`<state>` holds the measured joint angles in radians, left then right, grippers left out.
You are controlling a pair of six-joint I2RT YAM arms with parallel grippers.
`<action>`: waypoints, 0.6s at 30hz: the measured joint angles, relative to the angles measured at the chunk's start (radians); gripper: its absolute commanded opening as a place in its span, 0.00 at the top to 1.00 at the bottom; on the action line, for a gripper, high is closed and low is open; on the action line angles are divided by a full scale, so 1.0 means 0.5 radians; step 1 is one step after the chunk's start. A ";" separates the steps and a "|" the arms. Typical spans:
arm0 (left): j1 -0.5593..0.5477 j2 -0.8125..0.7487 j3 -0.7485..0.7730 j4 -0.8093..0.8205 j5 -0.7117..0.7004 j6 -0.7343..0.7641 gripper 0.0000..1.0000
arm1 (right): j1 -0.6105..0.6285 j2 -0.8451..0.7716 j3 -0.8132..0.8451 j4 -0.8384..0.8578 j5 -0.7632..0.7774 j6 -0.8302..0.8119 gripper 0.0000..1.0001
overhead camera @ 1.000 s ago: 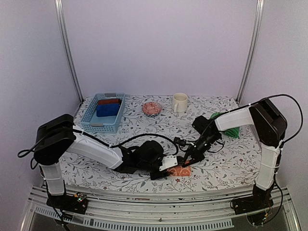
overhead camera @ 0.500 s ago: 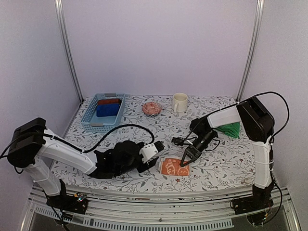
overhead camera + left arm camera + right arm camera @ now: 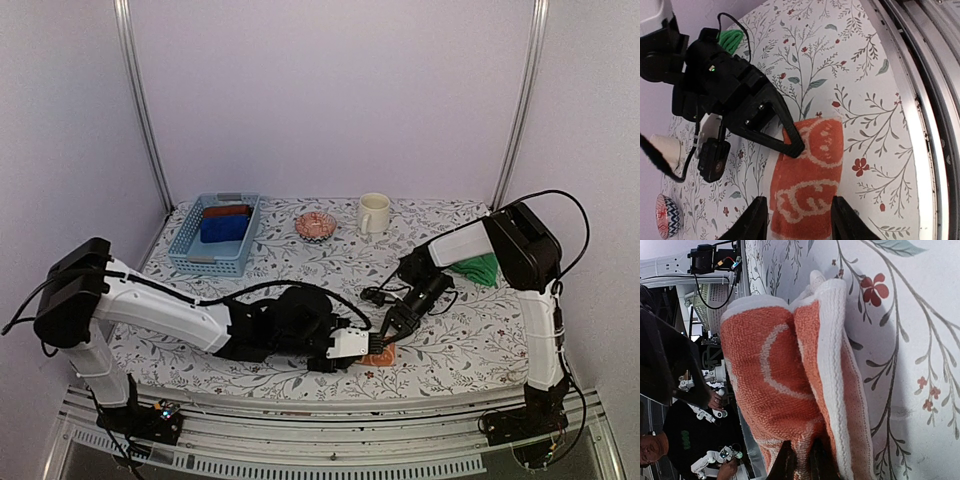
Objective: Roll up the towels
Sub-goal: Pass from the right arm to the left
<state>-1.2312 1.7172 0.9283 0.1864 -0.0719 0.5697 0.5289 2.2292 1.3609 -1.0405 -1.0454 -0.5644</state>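
An orange towel (image 3: pixel 381 354) with white prints lies partly rolled near the table's front edge. In the left wrist view my left gripper (image 3: pixel 799 223) hangs part open over the orange towel (image 3: pixel 810 175). My right gripper (image 3: pixel 386 336) comes down onto the towel from the right; its black fingers (image 3: pixel 790 141) press on the far end. The right wrist view shows that gripper (image 3: pixel 803 464) pinched shut on a fold of the orange towel (image 3: pixel 780 365). A green towel (image 3: pixel 479 268) lies crumpled at the right, behind the right arm.
A blue basket (image 3: pixel 184 256) at the back left holds blue and dark red cloth rolls. A patterned bowl (image 3: pixel 316 225) and a cream cup (image 3: pixel 373 212) stand at the back. The metal front rail (image 3: pixel 935 125) runs close beside the towel.
Half a second ago the left gripper stood wider and drawn back to the left of the flatter towel. It has since returned and hangs part open over the roll. The right gripper kept its pinch.
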 measured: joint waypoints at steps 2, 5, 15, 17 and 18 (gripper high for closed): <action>-0.001 0.108 0.085 -0.086 0.027 0.059 0.54 | -0.002 0.019 0.009 -0.022 -0.018 0.000 0.91; -0.002 0.224 0.145 -0.153 0.040 0.117 0.55 | -0.005 0.037 0.014 -0.044 -0.041 -0.001 0.91; -0.025 0.611 0.339 -0.027 -0.211 0.336 0.54 | -0.043 0.090 0.035 -0.107 -0.069 -0.016 0.91; -0.040 0.667 0.349 0.096 -0.320 0.396 0.54 | -0.056 0.107 0.040 -0.123 -0.084 -0.027 0.91; -0.048 0.694 0.351 0.171 -0.372 0.432 0.54 | -0.059 0.114 0.041 -0.129 -0.092 -0.033 0.91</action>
<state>-1.2552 2.0644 1.1038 0.2718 -0.2581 0.7856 0.4995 2.2860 1.3815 -1.1049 -1.0912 -0.5808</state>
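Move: The held orange towel roll lies about 3 cm ahead of the open left hand, 4 cm to its right and 8 cm below. The closed right fingertips that grip it are roughly 5 cm ahead, 8 cm right and 8 cm below; the green towel lies some 27 cm ahead, 26 cm right and 9 cm below. From the right hand, the roll's middle is about 3 cm back and 4 cm left, at much the same height. The left hand sinks about 8 cm beside the right gripper, then levels off near the table and pushes some 3 cm forward and 3–4 cm right onto the orange roll, its wrist turning roughly 20 degrees, first steeper and then more forward, with the fingers kept about half open on either side of the roll. The right hand stays almost in place with its fingers still pinched on the towel, tipping only about 5 degrees while it holds the roll out for the left. ##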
